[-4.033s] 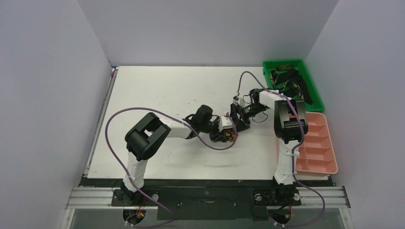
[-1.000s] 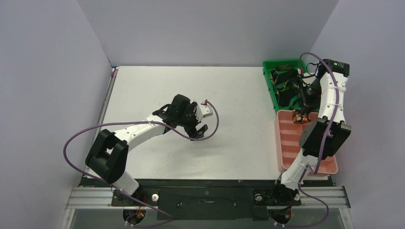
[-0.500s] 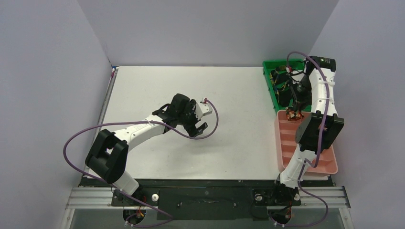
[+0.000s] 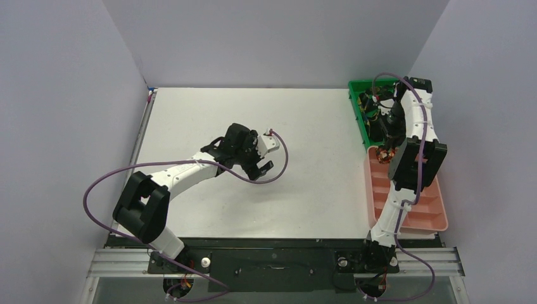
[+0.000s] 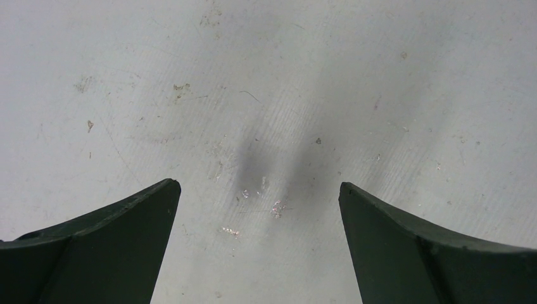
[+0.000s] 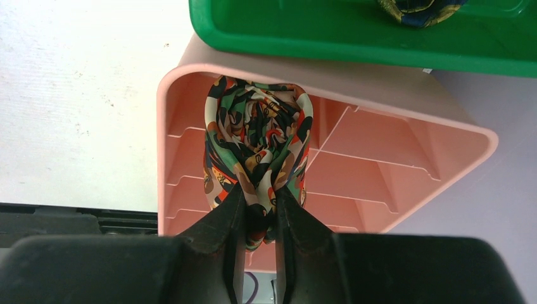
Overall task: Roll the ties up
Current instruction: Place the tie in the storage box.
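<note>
My right gripper [image 6: 258, 193] is shut on a rolled tie [image 6: 256, 136] with a busy red, green and cream print, and holds it over the far end of the pink divided tray [image 6: 405, 149]. From above, the rolled tie [image 4: 384, 154] hangs at the tray's far left corner under the right gripper [image 4: 387, 147]. More dark ties [image 4: 372, 107] lie in the green bin [image 4: 354, 104]. My left gripper [image 5: 256, 190] is open over bare table, with nothing between its fingers; from above the left gripper [image 4: 261, 159] sits mid-table.
The green bin [image 6: 354, 31] stands directly behind the pink tray [image 4: 418, 212] at the table's right edge. Grey walls close in on both sides and the back. A purple cable [image 4: 282, 161] loops off the left wrist.
My right arm has carried the rolled tie rightward and up, to the tray's far left corner. My left gripper has shifted slightly and opened wide.
</note>
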You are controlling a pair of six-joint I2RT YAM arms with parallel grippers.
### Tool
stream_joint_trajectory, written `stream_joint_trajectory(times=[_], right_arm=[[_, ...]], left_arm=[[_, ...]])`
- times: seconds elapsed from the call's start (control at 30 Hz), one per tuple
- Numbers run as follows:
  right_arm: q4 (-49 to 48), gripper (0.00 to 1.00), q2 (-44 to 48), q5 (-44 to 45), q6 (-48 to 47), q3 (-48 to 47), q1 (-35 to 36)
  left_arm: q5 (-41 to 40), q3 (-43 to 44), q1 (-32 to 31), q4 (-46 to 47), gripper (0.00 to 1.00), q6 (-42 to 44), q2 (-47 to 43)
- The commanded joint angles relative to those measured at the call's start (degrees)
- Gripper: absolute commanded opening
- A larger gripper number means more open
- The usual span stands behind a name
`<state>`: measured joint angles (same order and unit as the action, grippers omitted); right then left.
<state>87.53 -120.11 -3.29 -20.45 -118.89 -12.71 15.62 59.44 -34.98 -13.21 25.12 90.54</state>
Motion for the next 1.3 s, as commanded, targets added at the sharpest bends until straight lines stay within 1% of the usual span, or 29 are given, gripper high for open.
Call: stream_joint_trajectory(times=[0.0,0.13,0.27,0.5,0.53,0.57,0.63,0.67,0.7,0.77,0.83,0.9,1.03,1.13,1.27], right_arm=[[-1.13,0.00,-1.41,2.67,-0.89,-2.54,-0.28],[-1.84,0.00,-3.04,3.10,-1.07,-1.11,-0.38],[-2.38,0.00,-5.11,3.12,-0.85,-2.14,-0.40],[-2.38,0.00,-7.89,0.22,-0.73,-2.17,0.15],[-2.37,0.02,-8.09,0.10,-0.87,-1.92,0.43],[-2.36,0.05,-8.24,0.03,-0.83,-1.81,0.55],[-2.50,0.19,-8.41,0.05,-0.76,-1.93,0.65],[-2.48,0.22,-8.45,0.26,-0.75,-2.02,0.62],[-2.54,0.28,-8.42,0.46,-0.69,-1.99,0.56],[-2.54,0.37,-8.13,0.92,-0.53,-1.98,0.39],[-2.52,0.44,-7.52,1.03,-0.19,-2.55,0.14],[-1.95,0.47,-6.32,0.36,-0.28,-3.36,0.06],[-1.32,0.49,-1.26,-2.85,-0.93,-3.75,-0.33],[-1.58,0.50,3.38,-5.03,-1.27,-2.94,-1.20],[-3.44,0.47,7.52,-6.03,-1.51,1.45,-2.16]], left_arm=[[-0.56,0.98,0.65,0.52,0.97,0.88,-1.05],[-0.95,0.89,0.90,-0.31,0.97,0.91,-1.27],[-1.54,0.39,1.45,-0.66,0.97,1.06,-1.65],[-1.80,-0.18,2.19,-1.07,0.97,1.71,-1.78],[-1.66,-0.11,2.20,-1.41,0.97,1.92,-1.60],[-1.52,-0.07,2.24,-1.70,0.97,2.40,-1.55],[-1.18,0.38,2.39,-2.35,0.97,2.50,-1.32],[-1.20,0.80,2.75,-2.21,0.97,1.91,-1.09],[-1.16,1.18,3.09,-2.10,0.97,0.25,-0.95],[0.20,3.76,4.43,-2.68,0.97,-2.36,-0.14],[1.84,6.24,5.93,-3.67,0.97,-5.24,0.87],[3.56,8.68,8.13,-4.53,0.97,-8.29,1.72],[7.84,12.02,11.36,-5.17,0.97,-12.66,2.78],[9.18,13.65,13.03,-5.09,0.97,-14.50,3.30],[8.57,15.75,14.05,-6.09,0.97,-14.45,4.08]])
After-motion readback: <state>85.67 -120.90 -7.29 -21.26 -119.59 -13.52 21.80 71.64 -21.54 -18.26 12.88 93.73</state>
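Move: The rolled tie is still pinched in the right hand, hanging over the storage box. Its far-left compartment lies almost straight below that hand, some 10 cm down and about 2 cm ahead. The storage box's middle is about 9 cm back and 7 cm to the right; the green box of ties is centred some 17 cm ahead and 2 cm right. From the left hand, that compartment lies roughly 38 cm right, 7 cm ahead. The rolled tie is lowered straight down about 5 cm into the far-left compartment of the storage box by the right hand, whose fingers then open to about half and let go; the hand rises some 4.5 cm, clear of the tie. The empty left hand eases left, then swings forward, up and left about 7, 5 and 5 cm over the bare table, turning counter-clockwise, fingers still open. ##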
